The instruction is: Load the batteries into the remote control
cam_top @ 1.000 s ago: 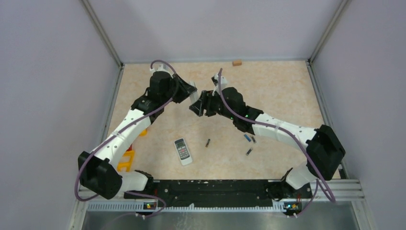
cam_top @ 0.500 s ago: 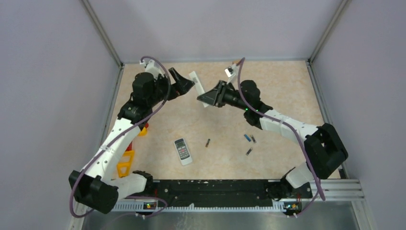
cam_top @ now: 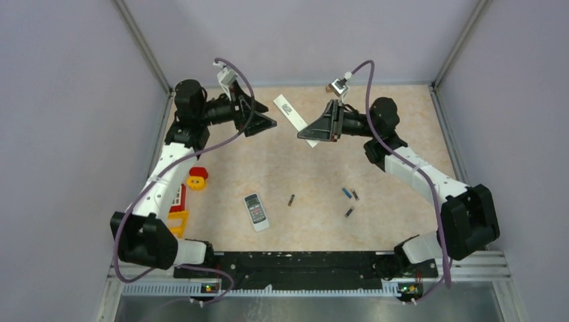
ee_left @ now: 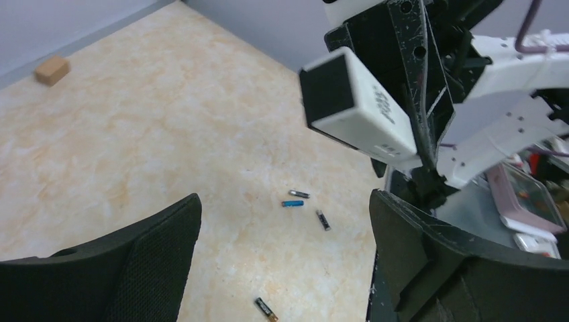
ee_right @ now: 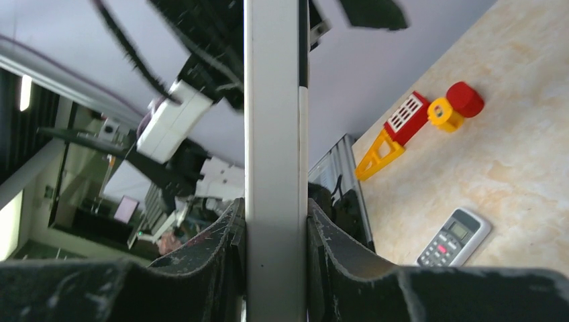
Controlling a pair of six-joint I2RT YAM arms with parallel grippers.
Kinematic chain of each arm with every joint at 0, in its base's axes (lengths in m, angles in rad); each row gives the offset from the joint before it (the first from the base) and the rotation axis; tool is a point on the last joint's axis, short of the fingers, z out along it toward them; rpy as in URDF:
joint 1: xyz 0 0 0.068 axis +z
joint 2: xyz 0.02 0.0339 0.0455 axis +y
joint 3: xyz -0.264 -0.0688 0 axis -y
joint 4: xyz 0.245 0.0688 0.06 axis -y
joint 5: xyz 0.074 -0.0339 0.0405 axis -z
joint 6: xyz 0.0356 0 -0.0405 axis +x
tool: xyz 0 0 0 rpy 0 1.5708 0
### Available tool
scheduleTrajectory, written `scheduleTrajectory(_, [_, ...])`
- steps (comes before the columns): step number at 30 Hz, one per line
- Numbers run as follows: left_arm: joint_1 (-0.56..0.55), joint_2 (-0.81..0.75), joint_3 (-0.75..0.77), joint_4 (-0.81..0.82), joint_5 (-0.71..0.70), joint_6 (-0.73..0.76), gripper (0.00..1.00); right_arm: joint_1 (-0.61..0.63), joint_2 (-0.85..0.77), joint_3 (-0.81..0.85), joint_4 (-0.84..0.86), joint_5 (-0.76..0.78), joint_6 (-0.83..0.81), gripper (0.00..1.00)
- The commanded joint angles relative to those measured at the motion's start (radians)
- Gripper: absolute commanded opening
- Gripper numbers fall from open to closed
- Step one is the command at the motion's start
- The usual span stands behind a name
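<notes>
A long white remote control (cam_top: 288,112) is held in the air over the far middle of the table; my right gripper (cam_top: 314,131) is shut on its lower end. In the right wrist view its grey-white body (ee_right: 272,134) fills the gap between both pads of that gripper (ee_right: 275,218). My left gripper (cam_top: 269,123) hangs open just left of it, holding nothing, and is also seen open in its wrist view (ee_left: 285,221). Several batteries lie on the table: one (cam_top: 291,200) alone, a bluish one (cam_top: 347,192) and two dark ones (cam_top: 355,195) (cam_top: 349,212).
A small grey remote (cam_top: 255,212) with buttons lies face up near the front middle. Red and yellow toy pieces (cam_top: 196,180) and a yellow frame (cam_top: 176,225) sit by the left wall. A small wooden block (ee_left: 52,70) lies at the far edge.
The left gripper opened, let go of the long remote and rose. The right gripper closed on the remote and carried it up and to the right.
</notes>
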Motion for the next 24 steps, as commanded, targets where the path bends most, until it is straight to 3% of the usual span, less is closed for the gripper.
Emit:
scheduleTrajectory(1, [0.037, 0.097, 0.095, 0.256, 0.423, -0.062, 0.96, -0.003, -0.088, 0.024, -0.039, -0.106, -0.031, 0.04])
scheduleTrajectory(8, [0.009, 0.120, -0.006, 0.888, 0.539, -0.473, 0.88, 0.043, -0.088, -0.044, 0.021, -0.133, 0.025, 0.01])
scheduleTrajectory(13, [-0.042, 0.092, -0.046, 0.976, 0.574, -0.517, 0.82, 0.092, -0.045, -0.060, 0.150, -0.136, 0.124, 0.00])
scheduleTrajectory(18, [-0.048, 0.052, -0.077, 0.956, 0.594, -0.482, 0.69, 0.116, 0.009, -0.071, 0.445, -0.145, 0.352, 0.00])
scheduleTrajectory(24, [-0.054, -0.014, -0.099, 0.931, 0.608, -0.443, 0.59, 0.135, 0.065, -0.081, 0.637, -0.147, 0.511, 0.00])
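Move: The white remote is already in the right fingers, its middle about 7 cm right of the left hand and 2 cm back, roughly level in height. For the right hand, the open left gripper lies about 10 cm left and 6 cm ahead, about level. On the table, about 34 cm below the left hand, the lone battery is some 3 cm back and 6 cm right, the keypad remote 10 cm back and 6 cm left. Left hand draws back 9 cm, turning clockwise and part-closing towards the white remote, which the right carries back 8 cm. ##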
